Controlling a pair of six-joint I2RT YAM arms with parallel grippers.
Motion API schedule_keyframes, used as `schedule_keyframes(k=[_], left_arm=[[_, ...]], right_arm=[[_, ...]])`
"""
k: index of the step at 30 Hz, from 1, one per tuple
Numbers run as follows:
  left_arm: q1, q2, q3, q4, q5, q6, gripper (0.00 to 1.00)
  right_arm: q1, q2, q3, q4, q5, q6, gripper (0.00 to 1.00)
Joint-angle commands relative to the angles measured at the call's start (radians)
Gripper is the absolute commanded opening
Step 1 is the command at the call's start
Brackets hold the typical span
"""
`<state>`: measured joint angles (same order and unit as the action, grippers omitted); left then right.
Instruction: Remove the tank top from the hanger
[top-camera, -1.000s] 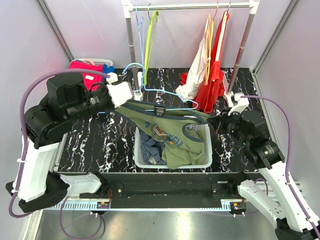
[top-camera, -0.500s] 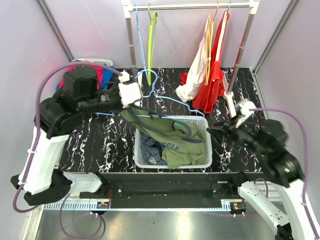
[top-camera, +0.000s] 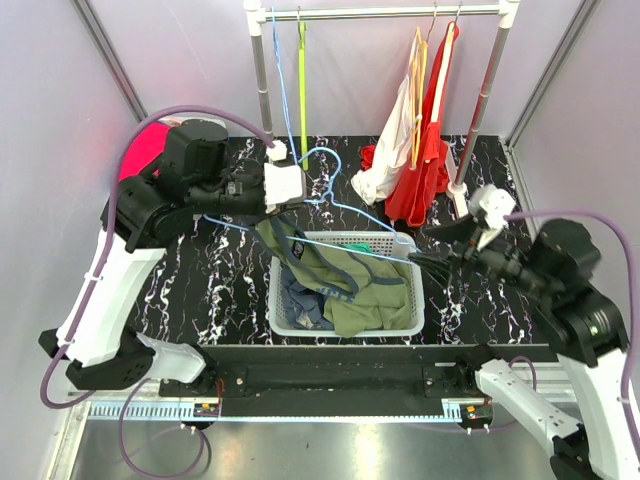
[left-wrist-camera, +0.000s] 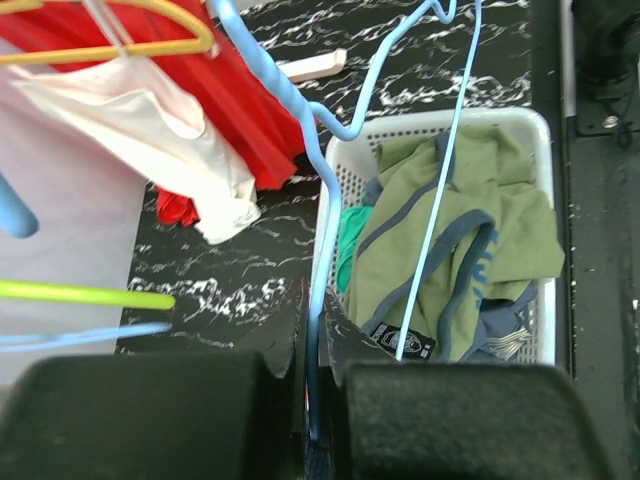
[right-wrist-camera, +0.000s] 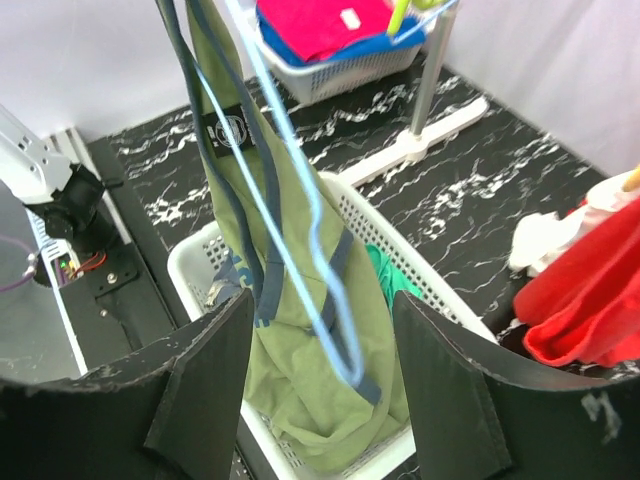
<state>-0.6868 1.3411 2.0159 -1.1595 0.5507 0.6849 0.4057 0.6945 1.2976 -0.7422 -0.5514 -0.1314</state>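
Note:
The olive tank top (top-camera: 360, 290) with navy trim lies mostly in the white basket (top-camera: 340, 330). One strap still runs up to the left end of the light blue wire hanger (top-camera: 318, 153). My left gripper (top-camera: 305, 188) is shut on the hanger and holds it raised above the basket's back left corner. The left wrist view shows the wire (left-wrist-camera: 318, 300) pinched between the fingers, with the top (left-wrist-camera: 440, 240) below. My right gripper (top-camera: 425, 258) is open and empty beside the basket's right rim. The right wrist view shows the hanger (right-wrist-camera: 300, 230) and top (right-wrist-camera: 300, 380) ahead of that gripper (right-wrist-camera: 325, 380).
A clothes rack (top-camera: 380, 12) stands at the back with a red garment (top-camera: 430, 150), a white garment (top-camera: 385, 160) and a lime hanger (top-camera: 302, 80). Pink clothes (top-camera: 150, 140) lie at the back left. Blue and green clothes lie under the top in the basket.
My left gripper lifted the hanger up and back towards the rack. The top's right side slid off and dropped into the basket. My right gripper drew back to the right and rose.

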Motion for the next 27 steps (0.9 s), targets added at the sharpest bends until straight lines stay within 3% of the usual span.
schedule_keyframes(k=[1,10,19,23,27], left_arm=[[0.003,0.024,0.072,0.035,0.133,0.011,0.0],[-0.002,0.047,0.106,-0.005,0.172,0.054,0.0],[-0.002,0.053,0.133,-0.003,0.199,0.039,0.0],[-0.003,0.046,0.126,-0.006,0.195,0.041,0.0],[-0.003,0.035,0.1,0.003,0.19,0.027,0.01]], right_arm=[[-0.002,0.048,0.048,0.066,-0.051,-0.04,0.67],[-0.001,0.102,0.075,0.089,-0.195,-0.004,0.7],[-0.001,0.146,0.063,0.064,-0.292,0.027,0.58],[-0.002,0.134,0.049,0.064,-0.283,0.035,0.41],[-0.002,0.1,0.046,0.084,-0.248,0.053,0.03]])
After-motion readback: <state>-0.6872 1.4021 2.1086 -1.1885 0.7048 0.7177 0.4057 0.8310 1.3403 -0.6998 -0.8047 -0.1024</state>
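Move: The right gripper stands wide open with the hanger's right end almost between its fingertips, some 2 cm to its left. The basket with the green tank top's body is about 8 cm back, 13 cm left and 22 cm below; the red garment hangs roughly 18 cm straight ahead. From the left gripper, which already holds the hanger near its neck, that right end lies about 22 cm to the right, 9 cm back and slightly lower. Slide the open right gripper about 4 cm left over the hanger's right end, nudging briefly forward and then back, while turning it some 15 degrees counter-clockwise; then close the fingers around the blue hanger just in from its tip. Keep the left gripper shut on the hanger and ease it 2 to 3 cm right, back and up, turning slightly clockwise, to feed the hanger towards the right hand. ##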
